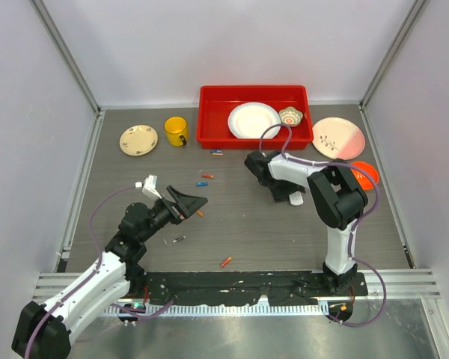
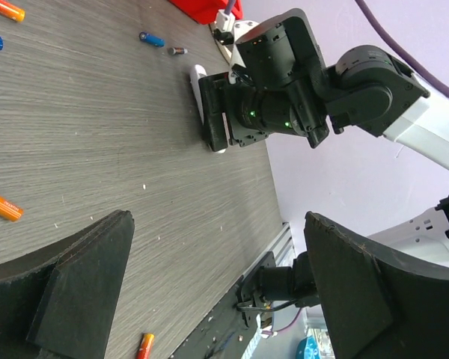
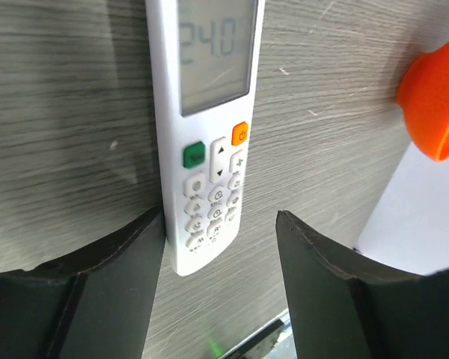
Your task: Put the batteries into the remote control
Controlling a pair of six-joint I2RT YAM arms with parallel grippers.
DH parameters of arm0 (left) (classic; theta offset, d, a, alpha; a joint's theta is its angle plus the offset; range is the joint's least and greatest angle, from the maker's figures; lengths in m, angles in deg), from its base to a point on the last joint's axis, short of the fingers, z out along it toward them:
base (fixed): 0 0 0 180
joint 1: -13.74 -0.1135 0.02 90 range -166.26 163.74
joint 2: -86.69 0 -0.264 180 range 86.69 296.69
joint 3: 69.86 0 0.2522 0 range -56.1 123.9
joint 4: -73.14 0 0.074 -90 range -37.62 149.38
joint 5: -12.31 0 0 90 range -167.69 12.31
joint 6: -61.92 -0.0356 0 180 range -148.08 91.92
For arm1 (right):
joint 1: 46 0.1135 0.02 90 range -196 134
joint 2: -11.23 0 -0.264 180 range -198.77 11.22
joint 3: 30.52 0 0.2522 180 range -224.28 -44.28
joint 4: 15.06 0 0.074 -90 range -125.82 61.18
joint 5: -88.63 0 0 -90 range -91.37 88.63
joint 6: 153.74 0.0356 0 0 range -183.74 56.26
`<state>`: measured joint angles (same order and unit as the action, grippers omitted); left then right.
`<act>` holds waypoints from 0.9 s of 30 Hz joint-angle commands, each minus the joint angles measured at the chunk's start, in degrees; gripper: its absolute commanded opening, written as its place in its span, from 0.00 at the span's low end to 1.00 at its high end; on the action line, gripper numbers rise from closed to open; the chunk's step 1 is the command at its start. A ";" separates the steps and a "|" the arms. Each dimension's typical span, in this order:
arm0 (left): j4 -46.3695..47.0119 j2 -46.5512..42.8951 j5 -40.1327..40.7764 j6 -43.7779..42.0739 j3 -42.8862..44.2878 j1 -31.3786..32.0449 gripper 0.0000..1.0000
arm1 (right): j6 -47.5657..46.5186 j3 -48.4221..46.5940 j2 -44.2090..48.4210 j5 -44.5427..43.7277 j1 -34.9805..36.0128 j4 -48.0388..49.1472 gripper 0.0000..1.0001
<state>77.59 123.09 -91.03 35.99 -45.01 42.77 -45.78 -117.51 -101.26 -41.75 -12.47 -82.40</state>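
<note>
The remote control (image 3: 209,127) lies face up on the table, white, with its display and buttons showing. My right gripper (image 3: 221,217) is open and straddles its button end. The left finger (image 3: 112,284) touches the remote's edge and the right finger (image 3: 337,284) stands apart from it. From above, the right gripper (image 1: 286,196) points down over the remote control (image 1: 296,199). My left gripper (image 1: 193,202) hovers wide open and empty at centre left, with an orange battery (image 1: 200,213) just beside it. More batteries (image 1: 204,179) lie scattered around, one of them an orange-red one (image 1: 226,262).
A red bin (image 1: 209,120) at the back holds a white plate and a small bowl. A yellow cup (image 1: 176,131) and a cream plate (image 1: 138,140) stand at the back left. A pink-white plate (image 1: 338,137) and an orange dish (image 1: 365,173) sit on the right.
</note>
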 commanded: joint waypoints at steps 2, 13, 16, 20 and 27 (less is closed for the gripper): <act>-0.11 -0.98 -0.37 -1.67 0.86 0.14 1.00 | 3.75 0.64 9.09 7.85 1.70 4.45 0.67; -13.10 0.07 7.34 -6.76 6.29 0.14 1.00 | 9.46 16.77 43.71 21.00 1.88 19.70 0.68; -26.26 4.27 17.59 -12.29 13.04 0.40 1.00 | 12.88 31.01 57.44 24.73 2.14 35.00 0.74; -40.52 12.01 25.38 -15.12 21.15 1.11 1.00 | 15.79 41.66 65.54 18.94 3.72 41.10 0.82; -47.74 20.81 33.38 -15.12 29.15 2.25 1.00 | 15.18 47.39 73.29 3.57 10.58 42.60 0.87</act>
<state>38.16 141.06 -65.77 22.92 -20.81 44.06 -31.34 -70.69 -30.73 -26.58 -4.95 -45.92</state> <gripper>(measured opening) 0.996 0.864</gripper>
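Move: The remote control lies at the right hand, its keypad end between the parted fingers, its middle about 4 cm ahead, 1 cm left and 2 cm below. The blue battery lies some 12 cm ahead and 11 cm left of the hand, the silver battery 12 cm ahead and 4 cm left, and the orange bowl about 27 cm right and 7 cm ahead. From the left hand, the remote lies roughly 13 cm ahead, 30 cm right and 15 cm lower. Lift the already opened right gripper off the remote's keypad end, first left about 5 cm and up some 12 cm, then back about 7 cm while sinking a little; open it wider and swing its fingers from down-right to forward and slightly down. Bring the left gripper left, down and forward, still wide open, tipping its fingers down. ##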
